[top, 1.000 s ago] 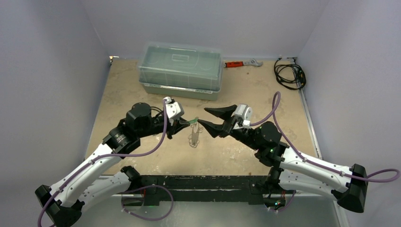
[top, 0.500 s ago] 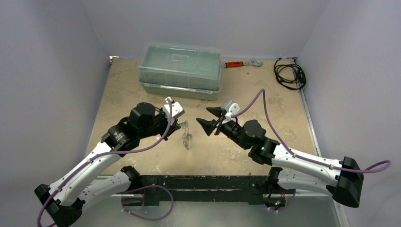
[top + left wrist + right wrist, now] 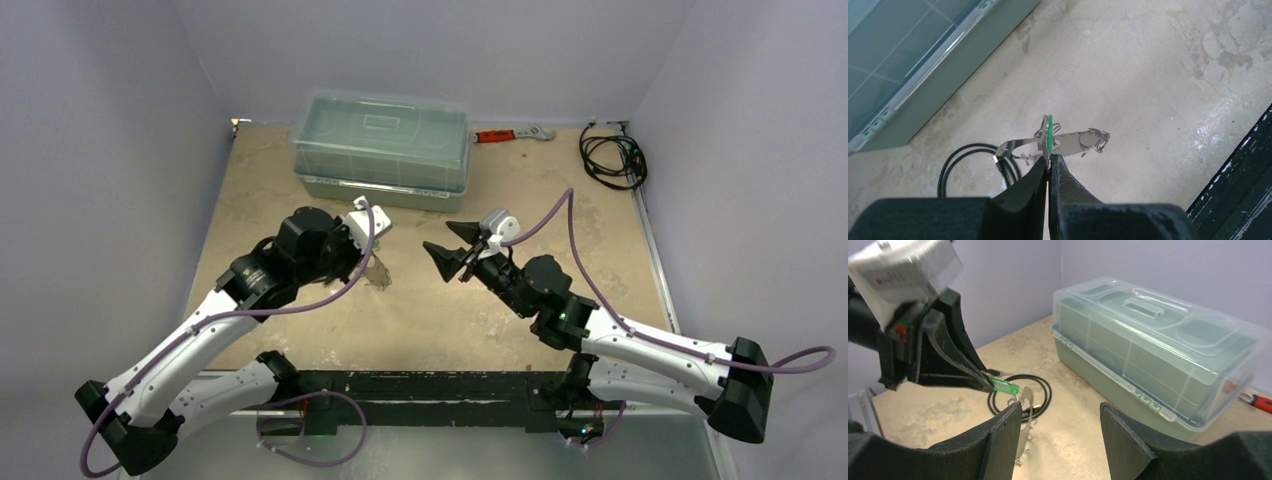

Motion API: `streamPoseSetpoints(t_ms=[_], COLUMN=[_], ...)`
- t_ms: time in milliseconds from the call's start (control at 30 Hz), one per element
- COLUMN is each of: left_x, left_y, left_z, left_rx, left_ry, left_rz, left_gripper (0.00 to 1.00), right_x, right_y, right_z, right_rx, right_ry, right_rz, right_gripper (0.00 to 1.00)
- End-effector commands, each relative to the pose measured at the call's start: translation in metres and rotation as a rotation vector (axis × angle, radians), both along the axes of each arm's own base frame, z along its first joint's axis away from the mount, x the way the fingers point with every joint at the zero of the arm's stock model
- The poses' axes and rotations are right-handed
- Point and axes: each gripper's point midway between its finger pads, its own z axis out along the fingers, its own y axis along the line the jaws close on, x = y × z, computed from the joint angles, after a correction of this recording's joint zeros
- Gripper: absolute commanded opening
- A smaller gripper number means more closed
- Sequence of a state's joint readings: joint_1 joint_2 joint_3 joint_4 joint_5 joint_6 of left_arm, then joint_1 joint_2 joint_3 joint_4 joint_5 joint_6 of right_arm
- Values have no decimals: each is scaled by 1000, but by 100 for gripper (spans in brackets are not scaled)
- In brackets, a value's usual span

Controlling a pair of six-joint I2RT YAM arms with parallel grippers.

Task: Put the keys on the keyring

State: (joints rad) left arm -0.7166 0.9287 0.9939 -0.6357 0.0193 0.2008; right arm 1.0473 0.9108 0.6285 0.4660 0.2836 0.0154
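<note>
My left gripper (image 3: 1049, 159) is shut on the green-headed key (image 3: 1049, 132), seen edge-on between its fingertips. From the key hang the keyring (image 3: 1095, 140) and its flat pale oval tag (image 3: 1070, 142), with small silver bits, above the table. In the top view the left gripper (image 3: 367, 262) holds this bunch (image 3: 379, 274) in front of the box. My right gripper (image 3: 443, 243) is open, a short way right of it and apart from it. In the right wrist view the green head (image 3: 1004, 386) juts from the left fingers (image 3: 955, 365), just beyond the open right gripper (image 3: 1059, 410), which holds nothing.
A clear lidded plastic box (image 3: 382, 150) stands at the back centre. A red-handled wrench (image 3: 512, 133) lies beside its right end. One black cable coil (image 3: 612, 158) lies at the back right; another black cable loop (image 3: 973, 165) lies on the table under the hanging keyring.
The left gripper has carried the hanging keyring leftward and a little toward the box. The right gripper turned, and its jaws opened slightly wider.
</note>
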Motion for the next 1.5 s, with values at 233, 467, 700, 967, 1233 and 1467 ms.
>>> streamPoseSetpoints(t_ms=[233, 467, 700, 967, 1233, 1467], left_x=[34, 61, 64, 74, 67, 39], left_y=[-97, -148, -183, -202, -255, -298], left_z=[-53, -77, -109, -125, -128, -91], left_rx=[-69, -96, -86, -85, -238, -474], left_ry=[82, 125, 226, 303, 499, 663], left_rz=[-167, -173, -173, -98, -120, -299], left_gripper=[0, 0, 0, 0, 18, 59], right_x=[7, 5, 9, 9, 3, -16], right_y=[-55, -81, -93, -99, -106, -104], right_z=[3, 1, -3, -4, 16, 55], right_rx=[52, 56, 77, 88, 147, 207], right_ry=[13, 9, 37, 41, 22, -43], right_rz=[-204, -276, -339, -362, -350, -229], right_gripper=[63, 63, 64, 64, 64, 68])
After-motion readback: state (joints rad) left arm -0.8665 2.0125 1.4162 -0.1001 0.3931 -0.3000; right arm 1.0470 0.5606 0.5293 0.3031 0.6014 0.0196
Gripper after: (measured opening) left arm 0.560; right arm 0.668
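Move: The left fingers hold the green-tagged keys, with the keyring hanging below; the bare tabletop they are taken to lies about 20 cm to the right, 6 cm ahead and 16 cm down. From the left hand, the lidded box's middle is some 26 cm ahead and level sideways, roughly 9 cm lower, and the cable coil lies about 7 cm ahead, 15 cm left, at table height. From the empty right hand that spot is roughly 9 cm right, 8 cm ahead and 24 cm below. The left hand carries the tagged keys and keyring right and down, about 15 cm down and a little forward, clear of the box, then levels off low over the bare table, opens its fingers to let go and slips on to the right, some 26 cm right in all, while the wrist tips down roughly 35 degrees. The right hand, still open and empty, backs off about 10 cm to the right at nearly the same height and swings some 20 degrees clockwise. ##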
